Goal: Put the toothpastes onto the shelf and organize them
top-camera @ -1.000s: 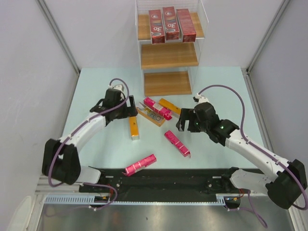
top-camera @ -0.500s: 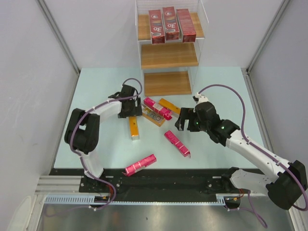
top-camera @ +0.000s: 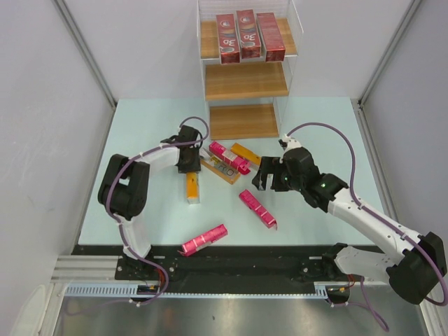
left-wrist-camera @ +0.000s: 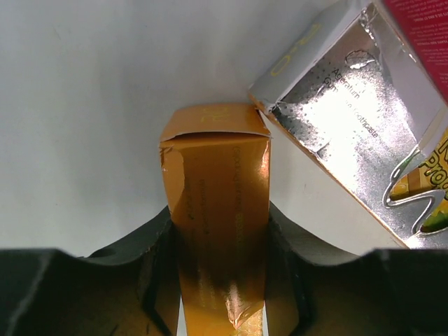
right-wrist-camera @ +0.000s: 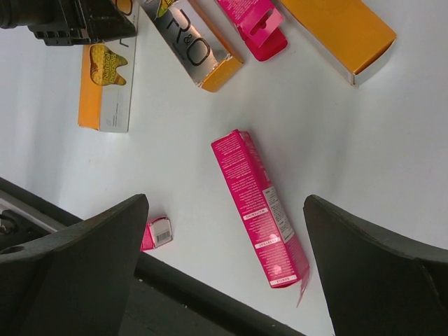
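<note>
My left gripper [top-camera: 189, 165] [left-wrist-camera: 219, 218] is shut on the far end of an orange toothpaste carton [top-camera: 192, 187] [left-wrist-camera: 217, 168] lying on the table. Both fingers press its long sides. My right gripper [top-camera: 265, 179] [right-wrist-camera: 225, 210] hangs open above a pink carton [top-camera: 257, 208] [right-wrist-camera: 257, 206], not touching it. A silver and orange carton [top-camera: 220, 169] [left-wrist-camera: 343, 119], a pink one [top-camera: 229, 157] lying beside it and another orange one [top-camera: 247, 154] are clustered before the shelf [top-camera: 245, 82]. Three dark red cartons [top-camera: 248, 33] stand on its top tier.
Another pink carton [top-camera: 204, 239] [right-wrist-camera: 155, 233] lies near the black rail [top-camera: 238, 259] at the table's front edge. The shelf's middle board [top-camera: 246, 79] and bottom board [top-camera: 243, 120] are bare. Grey walls close in both sides of the table.
My left gripper came down onto the far end of the orange carton and shut on it; its arm swung its elbow up. The right gripper drifted slightly left, still open.
</note>
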`<action>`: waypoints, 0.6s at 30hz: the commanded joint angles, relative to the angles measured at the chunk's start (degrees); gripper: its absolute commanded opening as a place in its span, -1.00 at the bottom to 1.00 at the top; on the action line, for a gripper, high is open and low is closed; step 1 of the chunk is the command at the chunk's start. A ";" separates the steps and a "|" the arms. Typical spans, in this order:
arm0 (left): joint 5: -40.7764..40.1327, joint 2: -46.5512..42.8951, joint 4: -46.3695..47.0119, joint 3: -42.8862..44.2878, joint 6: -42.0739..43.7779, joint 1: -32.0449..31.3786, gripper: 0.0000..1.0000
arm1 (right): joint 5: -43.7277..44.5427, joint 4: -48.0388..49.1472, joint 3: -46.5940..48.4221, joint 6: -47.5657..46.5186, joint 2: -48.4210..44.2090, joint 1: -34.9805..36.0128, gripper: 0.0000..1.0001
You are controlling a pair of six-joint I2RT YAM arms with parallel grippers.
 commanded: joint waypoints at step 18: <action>26.26 -34.39 18.72 -12.43 -7.66 1.81 -0.31 | -10.56 7.37 0.58 1.90 -4.18 0.30 0.99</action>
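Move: The orange toothpaste already held runs back from the left fingers, its middle about 4 cm back. The right hand's open fingers, where it seems bound, are some 21 cm right, 12 cm back and 15 cm higher. The silver toothpaste lies level ahead and about 10 cm right; the far pink one, 13 cm right, 4 cm ahead. From the right hand, the held box is some 20 cm left, 8 cm ahead and 15 cm below. The orange box, still pinched between the left fingers, is raised off the table: a slow start, then a quickening climb of about 14 cm that bends some 3 cm right, towards the open right hand. The left wrist swings the fingertips up and forward and rolls its right side up, nearly 20 degrees each. The right hand, empty and wide open, eases about 2 cm up and a little left. ##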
